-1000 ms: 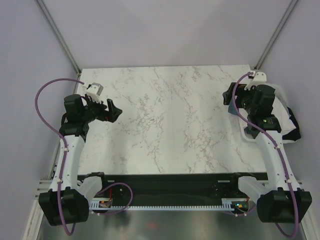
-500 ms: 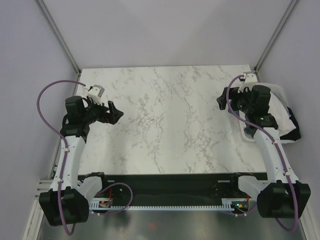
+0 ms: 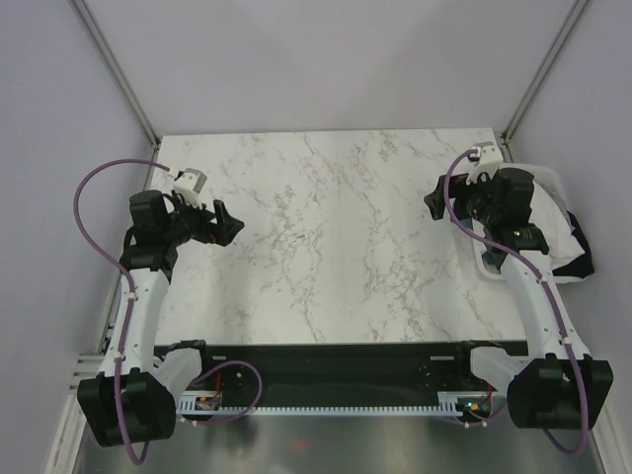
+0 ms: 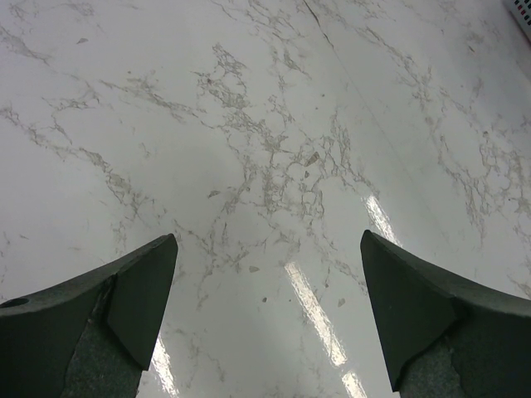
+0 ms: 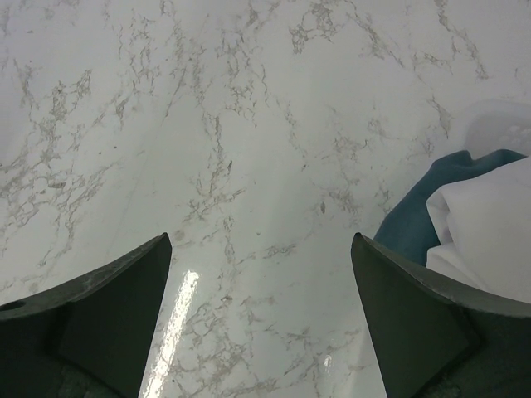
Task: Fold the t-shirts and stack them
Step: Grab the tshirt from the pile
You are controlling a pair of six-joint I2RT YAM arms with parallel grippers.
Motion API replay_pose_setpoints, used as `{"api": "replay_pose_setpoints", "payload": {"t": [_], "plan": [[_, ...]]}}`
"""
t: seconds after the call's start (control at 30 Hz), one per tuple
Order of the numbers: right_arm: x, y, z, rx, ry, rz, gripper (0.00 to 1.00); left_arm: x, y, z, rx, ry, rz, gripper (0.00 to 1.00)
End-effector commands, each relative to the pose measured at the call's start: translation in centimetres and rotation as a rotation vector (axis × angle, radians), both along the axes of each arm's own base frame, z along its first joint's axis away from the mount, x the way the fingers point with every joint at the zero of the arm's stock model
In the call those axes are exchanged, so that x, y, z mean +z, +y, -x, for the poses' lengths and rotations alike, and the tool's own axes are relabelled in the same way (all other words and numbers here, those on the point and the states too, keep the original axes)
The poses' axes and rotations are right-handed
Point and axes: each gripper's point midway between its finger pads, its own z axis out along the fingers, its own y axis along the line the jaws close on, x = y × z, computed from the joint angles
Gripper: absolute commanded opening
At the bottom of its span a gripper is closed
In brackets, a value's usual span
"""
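Observation:
A pile of t-shirts lies in a white bin (image 3: 549, 175) at the table's right edge. In the top view a white t-shirt (image 3: 559, 233) and a black one (image 3: 585, 260) show. The right wrist view has a teal-blue t-shirt (image 5: 412, 225) under the white t-shirt (image 5: 489, 217) at its right edge. My right gripper (image 3: 437, 202) (image 5: 261, 249) hangs open over bare marble just left of the pile, holding nothing. At the table's left side my left gripper (image 3: 223, 223) (image 4: 267, 242) is open too, with only marble between its fingers.
The marble tabletop (image 3: 336, 237) spans the middle between the two arms. Purple cables loop off both wrists. Grey walls and metal frame bars close in the back and sides. The bin overhangs the table's right edge.
My right gripper has swung left, away from the bin and out over the marble. The left arm has barely moved.

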Motion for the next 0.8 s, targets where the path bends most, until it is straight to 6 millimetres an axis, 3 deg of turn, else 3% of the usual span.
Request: {"api": "replay_pose_setpoints", "payload": {"t": [0.0, 0.33, 0.4, 0.57, 0.77], "plan": [[0.2, 0.6, 0.0, 0.048, -0.020, 0.004, 0.98, 1.0, -0.3, -0.2, -0.029, -0.048, 0.002, 1.00], [0.2, 0.8, 0.3, 0.070, -0.028, 0.017, 0.98, 1.1, -0.3, -0.1, -0.031, -0.055, -0.003, 1.00], [0.4, -0.4, -0.1, 0.011, -0.037, 0.050, 0.98, 1.1, -0.3, -0.1, -0.027, -0.055, -0.004, 1.00], [3.3, -4.2, -0.9, -0.155, -0.089, 0.189, 0.98, 1.3, -0.3, 0.0, -0.025, -0.065, -0.005, 0.99], [0.6, -8.0, -1.7, -0.290, 0.021, 0.340, 0.93, 1.5, -0.3, 0.0, -0.028, -0.070, -0.003, 0.99]]}}
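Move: The white t-shirt topping the basket's pile has its middle about 20 cm to the right hand's right, some 2 cm back and roughly 14 cm below. The teal shirt draped over the basket's near-left rim is closer, about 6 cm to that hand's right and 7 cm ahead, some 16 cm down. The black garment at the basket's far right side lies about 30 cm right and 5 cm back. From the left hand the white t-shirt is roughly 72 cm right and 3 cm ahead. The right hand hovers over bare table with its fingers wide open and barely drifts left, then swings about 5 cm to the right towards the basket and its white t-shirt, edging forward and rising a little as it picks up speed. As it goes, the wrist turns some 10 degrees clockwise and rolls so that its left side dips by about as much, the fingers still wide open and touching nothing. ##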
